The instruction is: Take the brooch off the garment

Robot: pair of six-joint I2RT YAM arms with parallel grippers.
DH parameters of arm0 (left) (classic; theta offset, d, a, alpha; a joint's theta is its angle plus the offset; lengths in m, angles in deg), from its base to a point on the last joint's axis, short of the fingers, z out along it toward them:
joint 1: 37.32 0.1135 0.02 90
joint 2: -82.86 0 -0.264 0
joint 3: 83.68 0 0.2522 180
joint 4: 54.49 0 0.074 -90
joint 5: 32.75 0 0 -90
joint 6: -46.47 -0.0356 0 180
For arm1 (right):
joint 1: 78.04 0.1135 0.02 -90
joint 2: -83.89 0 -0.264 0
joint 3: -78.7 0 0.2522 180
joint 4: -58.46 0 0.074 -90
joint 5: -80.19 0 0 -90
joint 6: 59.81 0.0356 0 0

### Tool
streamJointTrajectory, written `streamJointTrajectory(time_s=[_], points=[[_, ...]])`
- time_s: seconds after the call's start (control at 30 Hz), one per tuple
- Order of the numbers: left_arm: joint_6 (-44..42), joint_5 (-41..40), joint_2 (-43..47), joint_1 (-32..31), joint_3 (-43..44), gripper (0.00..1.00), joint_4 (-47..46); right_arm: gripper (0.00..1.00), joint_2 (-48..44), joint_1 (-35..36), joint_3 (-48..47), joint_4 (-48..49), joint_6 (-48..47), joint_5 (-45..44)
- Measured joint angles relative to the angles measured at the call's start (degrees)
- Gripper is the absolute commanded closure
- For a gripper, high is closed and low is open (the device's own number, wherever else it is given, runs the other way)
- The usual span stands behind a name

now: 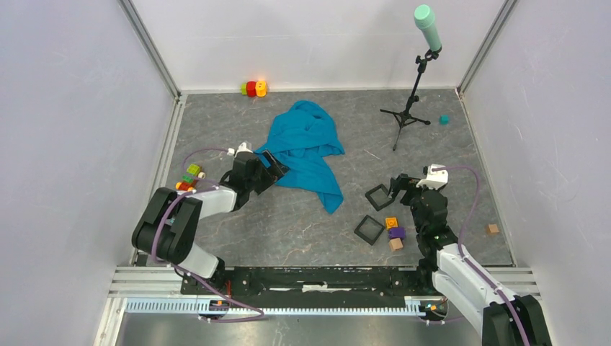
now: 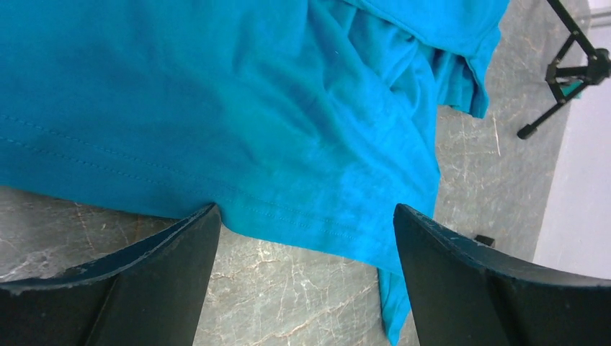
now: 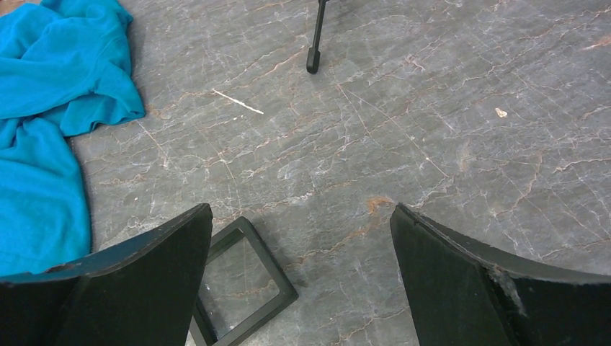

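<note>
A teal garment (image 1: 306, 148) lies crumpled on the grey table and fills the upper part of the left wrist view (image 2: 238, 108). The brooch is hidden: no whitish piece shows on the cloth in any view. My left gripper (image 1: 276, 166) is at the garment's left edge. It is open, its fingers straddle the stitched hem (image 2: 306, 216), and nothing is gripped between them. My right gripper (image 1: 395, 186) hovers to the right of the cloth, open and empty (image 3: 302, 213), beside a black square frame (image 3: 270, 256).
Two black frames (image 1: 380, 196) (image 1: 369, 229) and small blocks (image 1: 394, 233) lie by the right arm. More blocks (image 1: 191, 174) sit at the left, and toys (image 1: 253, 88) at the back wall. A tripod stand (image 1: 408, 112) is back right. A pale speck (image 3: 501, 112) lies on the table.
</note>
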Motion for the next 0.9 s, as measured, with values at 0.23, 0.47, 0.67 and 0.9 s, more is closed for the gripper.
streamJointTrajectory(time_s=[0.23, 0.47, 0.67, 0.9], points=[[1.62, -4.9, -2.62, -0.68, 4.46, 0.23, 5.03, 0.02, -0.96, 0.0, 0.0, -1.33, 0.28, -0.79], [0.46, -5.75, -11.13, -0.66, 12.46, 0.8, 7.43, 0.02, -2.12, 0.0, 0.0, -1.38, 0.66, -1.03], [-1.44, -5.84, -10.21, -0.68, 10.43, 0.98, 7.67, 0.02, -2.29, 0.0, 0.02, -0.87, 0.44, -0.28], [-9.51, -4.15, -1.55, -0.66, 6.49, 0.98, 9.14, 0.02, 2.75, 0.85, -0.87, 3.17, -1.16, 7.74]])
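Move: Some 3 cm straight ahead of the left hand and 3 cm below lies the spot on the garment's hem it goes for. The garment's near corner lies about 17 cm to this hand's right and 9 cm back, the upper black frame some 32 cm right and 5 cm back, both 5 cm down. From the right hand that hem spot is roughly 38 cm left, 8 cm ahead and 9 cm below; the black frame is 8 cm left, level, 10 cm below. Reaching about 4 cm forward and nearly 3 cm down onto the garment's hem, the left hand shuts its open fingers and pinches the cloth, then draws back some 3 cm and rises between 2 and 3 cm with the grip kept, rolling about 10 degrees. Late on, the open right hand swings about 3 cm left towards the garment, turning slightly counter-clockwise. ##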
